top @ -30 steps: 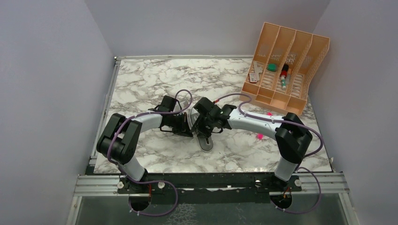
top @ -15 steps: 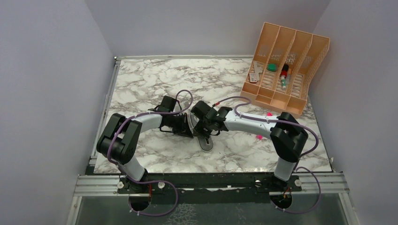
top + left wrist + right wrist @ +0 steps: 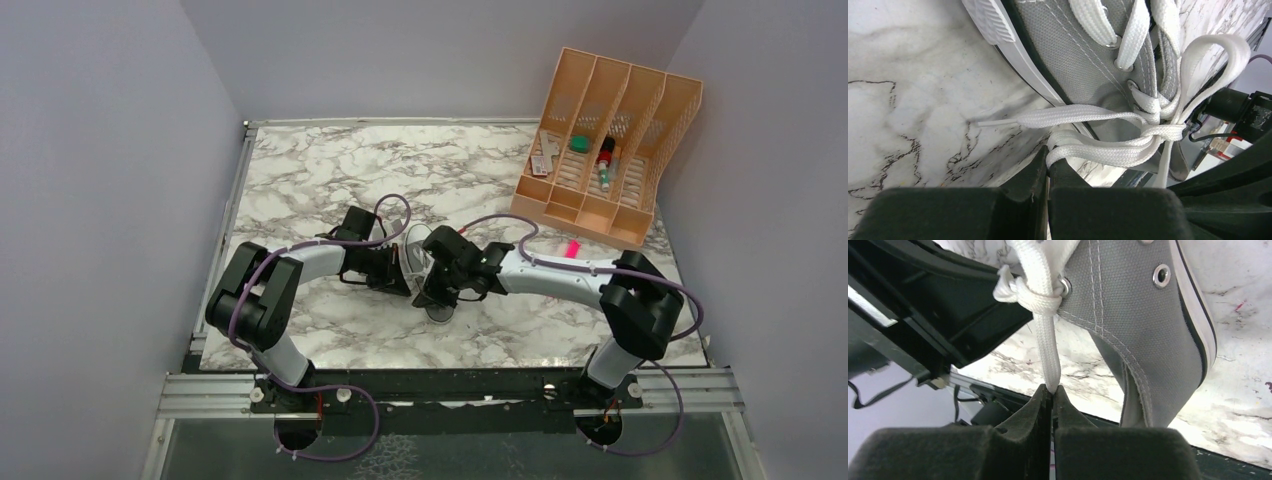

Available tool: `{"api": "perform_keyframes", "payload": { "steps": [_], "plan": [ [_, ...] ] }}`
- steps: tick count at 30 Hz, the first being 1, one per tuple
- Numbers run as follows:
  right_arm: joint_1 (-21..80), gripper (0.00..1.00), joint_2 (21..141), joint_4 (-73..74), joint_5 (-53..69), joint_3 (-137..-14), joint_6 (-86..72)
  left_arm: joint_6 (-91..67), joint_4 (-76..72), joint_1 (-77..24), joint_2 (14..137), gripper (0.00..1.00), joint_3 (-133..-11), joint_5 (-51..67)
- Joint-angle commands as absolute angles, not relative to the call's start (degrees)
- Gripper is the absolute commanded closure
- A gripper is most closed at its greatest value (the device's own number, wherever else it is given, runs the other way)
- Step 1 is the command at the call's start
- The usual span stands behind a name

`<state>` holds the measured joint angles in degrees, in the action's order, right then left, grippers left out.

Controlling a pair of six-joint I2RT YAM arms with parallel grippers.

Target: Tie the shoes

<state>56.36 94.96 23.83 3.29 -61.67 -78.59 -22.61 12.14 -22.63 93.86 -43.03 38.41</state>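
Observation:
The shoes are one grey canvas sneaker [image 3: 438, 308] with white laces, lying mid-table between both arms. In the left wrist view its side [image 3: 1083, 65] fills the top, with a knot [image 3: 1163, 131] and a loop [image 3: 1218, 60] rising from it. My left gripper [image 3: 1049, 162] is shut on a second, doubled lace loop [image 3: 1098, 152]; a free lace end [image 3: 1048, 117] lies on the marble. My right gripper [image 3: 1053, 389] is shut on a taut lace strand [image 3: 1047, 350] running from the knot [image 3: 1030, 295] beside the sneaker's heel side [image 3: 1143, 325]. From above, both grippers [image 3: 400, 275] [image 3: 430, 287] crowd the shoe.
A peach slotted organizer [image 3: 610, 150] holding small items stands at the back right. Pink scraps [image 3: 572, 248] lie on the marble table [image 3: 320, 180] near it. Grey walls close in on three sides. A metal rail [image 3: 450, 385] runs along the near edge.
The right gripper has closed on the lace strand, and its arm has shifted toward the near side of the shoe. The left arm has stayed put, still gripping its loop.

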Motion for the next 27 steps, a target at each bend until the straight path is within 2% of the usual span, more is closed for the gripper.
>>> {"api": "perform_keyframes", "payload": {
  "steps": [1, 13, 15, 19, 23, 25, 27],
  "plan": [
    [57.0, 0.94, 94.0, 17.5, 9.0, -58.8, -73.0, -21.4, 11.7, -22.9, 92.9, 1.00, -44.3, 40.4],
    [59.0, 0.91, 93.9, 14.2, 10.1, -56.0, -71.1, -21.4, 11.6, -22.9, 92.8, 1.00, -44.2, 40.7],
    [59.1, 0.88, 94.4, 14.3, 9.9, -56.4, -71.0, -21.3, 11.6, -23.0, 93.0, 1.00, -44.1, 40.9],
    [59.2, 0.69, 94.0, 16.1, 10.0, -59.8, -65.7, -21.2, 11.6, -23.0, 93.0, 1.00, -44.2, 41.0],
    [59.1, 0.42, 91.1, 25.8, 9.2, -66.1, -57.9, -21.0, 11.6, -22.9, 93.4, 1.00, -44.3, 41.4],
    [58.8, 0.34, 88.8, 30.8, 7.8, -68.2, -53.9, -21.0, 11.6, -22.9, 93.7, 1.00, -44.5, 41.8],
    [57.6, 0.31, 86.2, 33.3, 7.2, -69.4, -49.7, -20.9, 11.7, -22.9, 93.8, 1.00, -44.6, 41.9]
  ]
}}
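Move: The right hand grips a lace strand; the knot it comes from lies about 3 cm ahead, 1 cm left and 3 cm below. The left gripper's tips are some 4 cm ahead, 4 cm left and 5 cm below, the shoe's heel opening about 2 cm back, 4 cm right and 6 cm below. From the left hand, which pinches a loop, the knot is about 3 cm right, 1 cm back and 2 cm above. Right hand draws the lace about 3 cm back, opens, releases it, and rises about 5 cm; left keeps its loop. ##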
